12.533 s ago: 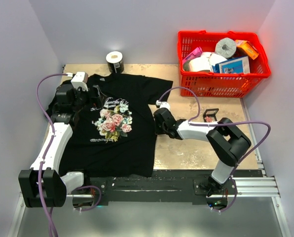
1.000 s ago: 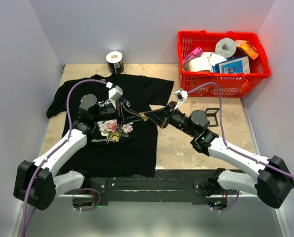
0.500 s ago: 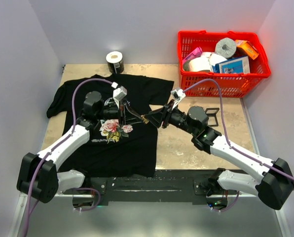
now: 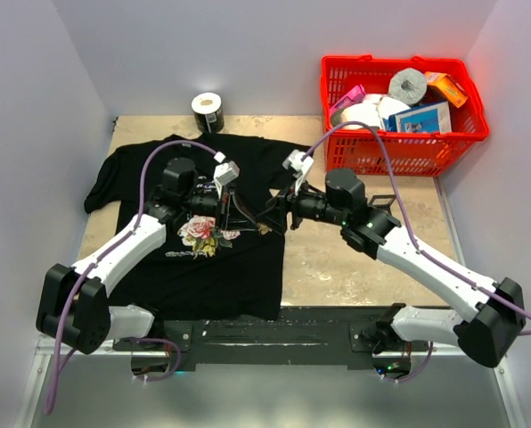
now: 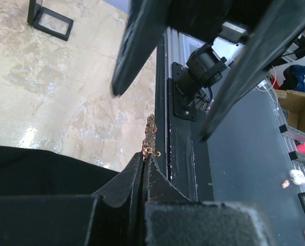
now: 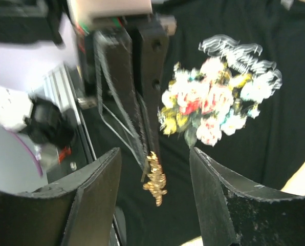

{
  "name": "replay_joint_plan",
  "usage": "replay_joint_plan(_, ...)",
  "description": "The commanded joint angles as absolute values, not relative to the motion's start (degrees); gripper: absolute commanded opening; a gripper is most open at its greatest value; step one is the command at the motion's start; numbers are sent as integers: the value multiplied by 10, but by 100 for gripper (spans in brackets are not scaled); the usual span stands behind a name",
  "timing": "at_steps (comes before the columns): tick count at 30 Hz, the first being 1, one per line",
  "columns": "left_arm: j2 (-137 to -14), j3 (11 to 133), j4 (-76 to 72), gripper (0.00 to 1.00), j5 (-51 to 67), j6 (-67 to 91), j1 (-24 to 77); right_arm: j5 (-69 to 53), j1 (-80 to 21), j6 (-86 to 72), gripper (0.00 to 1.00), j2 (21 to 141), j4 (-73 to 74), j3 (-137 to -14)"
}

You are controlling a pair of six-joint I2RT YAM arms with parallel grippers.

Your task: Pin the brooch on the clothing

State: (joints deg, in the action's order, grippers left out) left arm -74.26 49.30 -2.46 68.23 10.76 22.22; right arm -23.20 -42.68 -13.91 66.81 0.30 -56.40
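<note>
The clothing (image 4: 203, 267), a black T-shirt with printed roses (image 6: 214, 102), lies flat at the table's left. The brooch (image 5: 150, 134) is a tiny gold-coloured pin, seen edge-on in the left wrist view. My left gripper (image 5: 144, 154) is shut on its lower end and holds it in the air above the shirt's right edge, near the print. My right gripper (image 6: 155, 154) faces it from the right with jaws open. Its fingers (image 5: 137, 46) stand on either side of the brooch (image 6: 155, 180) without touching it. From above, the two grippers (image 4: 264, 218) meet tip to tip.
A red basket (image 4: 399, 153) full of rolls and boxes stands at the back right. A tape roll (image 4: 208, 111) sits behind the shirt's collar. A small black frame (image 4: 383, 205) lies on the bare tabletop (image 4: 355, 267) under the right arm.
The right gripper has opened off the brooch, which now stays in the shut left gripper. The left gripper has shifted right and to the front, the right one slightly left and back, over the shirt's right edge.
</note>
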Motion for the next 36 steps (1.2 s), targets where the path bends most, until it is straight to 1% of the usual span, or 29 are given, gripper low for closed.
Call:
replay_joint_plan(1, -738, 519, -7, 0, 706, 80, 229, -289, -425, -86, 58, 700, 68, -605)
replay_joint_plan(4, -740, 519, -5, 0, 706, 79, 231, -295, -426, -74, 56, 714, 83, -613)
replay_joint_plan(5, -740, 519, -4, 0, 706, 79, 232, -296, -425, -73, 53, 715, 83, -612)
replay_joint_plan(7, -740, 519, -4, 0, 705, 78, 233, -301, -426, -75, 50, 715, 74, -608)
replay_joint_plan(8, -740, 519, -4, 0, 705, 77, 233, -301, -426, -76, 47, 714, 73, -606)
replay_joint_plan(9, -740, 520, -2, 0, 705, 77, 234, -302, -426, -76, 46, 715, 70, -606)
replay_joint_plan(13, -740, 520, -1, 0, 705, 73, 236, -303, -425, -79, 47, 711, 66, -603)
replay_joint_plan(19, -741, 522, 17, 0, 702, 69, 237, -293, -425, -75, 53, 701, 76, -609)
replay_joint_plan(25, -741, 524, 22, 0, 701, 66, 237, -280, -425, -69, 51, 692, 83, -609)
replay_joint_plan(28, -741, 525, 23, 0, 701, 65, 237, -277, -425, -67, 46, 689, 87, -610)
replay_joint_plan(29, -741, 525, 22, 0, 701, 65, 238, -278, -425, -66, 42, 690, 88, -610)
replay_joint_plan(33, -741, 526, 24, 0, 701, 65, 239, -280, -425, -62, 33, 694, 91, -610)
replay_joint_plan(36, -741, 525, 25, 0, 701, 63, 240, -282, -426, -62, 31, 701, 91, -608)
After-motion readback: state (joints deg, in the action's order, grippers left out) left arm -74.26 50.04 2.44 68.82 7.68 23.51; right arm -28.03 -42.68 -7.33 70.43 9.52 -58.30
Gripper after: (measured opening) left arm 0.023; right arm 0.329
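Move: The brooch sticks out of the left fingertips, about 3 cm to the right of the left hand and level with it. The open right hand hovers over it, with the brooch some 4 cm below and about 1 cm to this hand's left. From the right hand the shirt's flower print lies some 16 cm left, 3 cm back and 25 cm below; the shirt's right sleeve lies about 17 cm ahead and 5 cm right, at that same depth. The brooch, still pinched in the left fingertips, is held out while the right hand sinks about 5 cm to it, fingertips dipping some 10 degrees. The right hand then eases up about 1 cm and drifts back, its wide-open fingers narrowing to roughly half their opening on either side of the brooch without a clear pinch. The left hand keeps its grip and edges back about 1 cm. ##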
